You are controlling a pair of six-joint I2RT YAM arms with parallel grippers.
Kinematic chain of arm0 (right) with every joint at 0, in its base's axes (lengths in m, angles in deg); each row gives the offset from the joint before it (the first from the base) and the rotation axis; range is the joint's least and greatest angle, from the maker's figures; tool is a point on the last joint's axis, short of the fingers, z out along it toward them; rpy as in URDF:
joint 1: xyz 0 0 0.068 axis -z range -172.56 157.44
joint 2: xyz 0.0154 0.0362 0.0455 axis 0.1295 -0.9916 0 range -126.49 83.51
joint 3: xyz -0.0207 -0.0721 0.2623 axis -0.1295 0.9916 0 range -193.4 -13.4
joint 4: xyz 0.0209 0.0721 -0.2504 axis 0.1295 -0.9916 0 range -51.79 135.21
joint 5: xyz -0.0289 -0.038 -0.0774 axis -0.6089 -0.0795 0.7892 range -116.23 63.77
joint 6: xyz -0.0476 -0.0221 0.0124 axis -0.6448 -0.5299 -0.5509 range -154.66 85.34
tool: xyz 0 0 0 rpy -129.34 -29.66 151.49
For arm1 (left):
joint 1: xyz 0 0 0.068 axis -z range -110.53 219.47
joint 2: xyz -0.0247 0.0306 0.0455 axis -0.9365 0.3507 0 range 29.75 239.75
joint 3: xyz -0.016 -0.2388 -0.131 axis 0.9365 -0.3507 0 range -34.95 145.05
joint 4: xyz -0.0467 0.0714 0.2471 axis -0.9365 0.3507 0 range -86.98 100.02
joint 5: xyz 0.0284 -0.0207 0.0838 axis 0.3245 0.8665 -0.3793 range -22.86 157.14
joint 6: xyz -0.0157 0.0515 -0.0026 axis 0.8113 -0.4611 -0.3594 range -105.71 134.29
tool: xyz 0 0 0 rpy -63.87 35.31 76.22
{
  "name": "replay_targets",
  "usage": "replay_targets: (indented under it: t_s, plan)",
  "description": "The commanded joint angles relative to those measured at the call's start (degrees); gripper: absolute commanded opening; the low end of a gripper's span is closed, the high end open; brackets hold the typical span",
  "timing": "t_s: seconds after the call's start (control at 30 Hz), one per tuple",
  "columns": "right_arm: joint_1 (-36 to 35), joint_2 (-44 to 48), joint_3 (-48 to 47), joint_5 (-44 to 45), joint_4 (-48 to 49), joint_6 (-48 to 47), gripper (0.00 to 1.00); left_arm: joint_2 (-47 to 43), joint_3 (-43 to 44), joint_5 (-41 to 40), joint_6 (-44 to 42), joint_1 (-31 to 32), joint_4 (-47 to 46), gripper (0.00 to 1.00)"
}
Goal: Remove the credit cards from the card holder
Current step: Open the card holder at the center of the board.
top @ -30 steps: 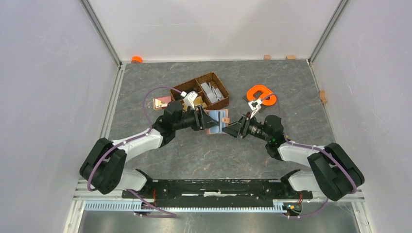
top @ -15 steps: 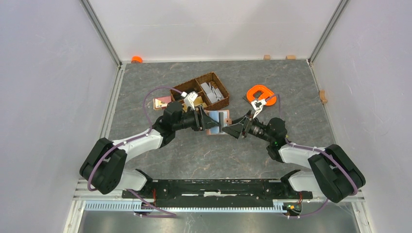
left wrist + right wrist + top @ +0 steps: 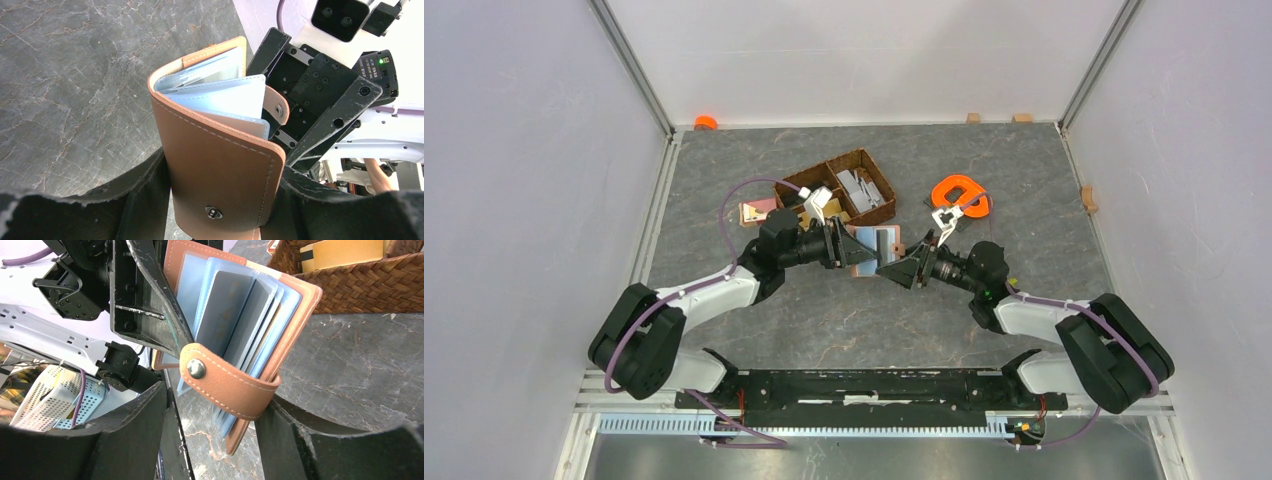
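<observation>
The tan card holder (image 3: pixel 871 247) hangs above the table's middle, part-open, with my left gripper (image 3: pixel 848 247) shut across its covers. In the left wrist view the holder (image 3: pixel 220 165) fills the space between my fingers, snap stud facing the camera; my left gripper (image 3: pixel 220 205) clamps it. Blue and pale grey credit cards (image 3: pixel 235 315) fan out in clear sleeves (image 3: pixel 225 97) inside. My right gripper (image 3: pixel 894 264) stands open round the holder's free end: the snap tab (image 3: pixel 230 385) lies between its jaws (image 3: pixel 215 407), the right finger (image 3: pixel 285 440) against the cover, the left finger (image 3: pixel 125 435) apart from it.
A dark brown wicker basket (image 3: pixel 876 205) with flat pieces in it stands just behind the holder, also close in the right wrist view (image 3: pixel 350 285). An orange ring-shaped object (image 3: pixel 960 193) lies back right. A pink-and-white piece (image 3: pixel 757 211) lies left of the basket.
My right gripper has barely moved; its jaws still stand round the holder's free end. The left gripper and the holder have stayed in place.
</observation>
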Motion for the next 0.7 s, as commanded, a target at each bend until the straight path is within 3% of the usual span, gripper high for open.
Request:
replay_targets:
  t_s: [0.0,0.33,0.47,0.67]
  plan:
    - [-0.7,0.74,-2.33,-0.3,-0.29,-2.67,0.64,-0.01,0.52,1.84,1.53,-0.14,-4.31,0.09]
    - [-1.13,0.09,-2.79,0.04,-1.05,-2.91,0.42,0.55,0.76,2.23,1.97,-0.04,-4.68,0.1]
    - [-1.13,0.24,-2.92,0.88,-2.73,-3.26,0.25,0.45,0.68,1.96,2.06,-0.02,-4.57,0.13]
    - [-1.17,0.35,-3.15,1.54,-3.89,-3.55,0.08,0.41,0.48,1.79,2.06,-0.02,-4.46,0.3]
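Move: Just ahead of the right hand, about 3 cm farther out, 2 cm to its left and level with it, is the middle of the partly opened card holder. The left hand already holds the holder, whose middle is about 1 cm ahead and 1 cm right of it. From the right hand, the woven basket lies about 16 cm ahead, 11 cm left and 10 cm lower; the orange ring lies 16 cm ahead and 17 cm right. Closing from wide open to nearly shut, the right fingers pinch the near leather edge of the card holder just below the snap strap, while the hand eases only about half a centimetre left and its wrist hardly turns. The left hand stays put with its opening unchanged, keeping its hold on the holder. ##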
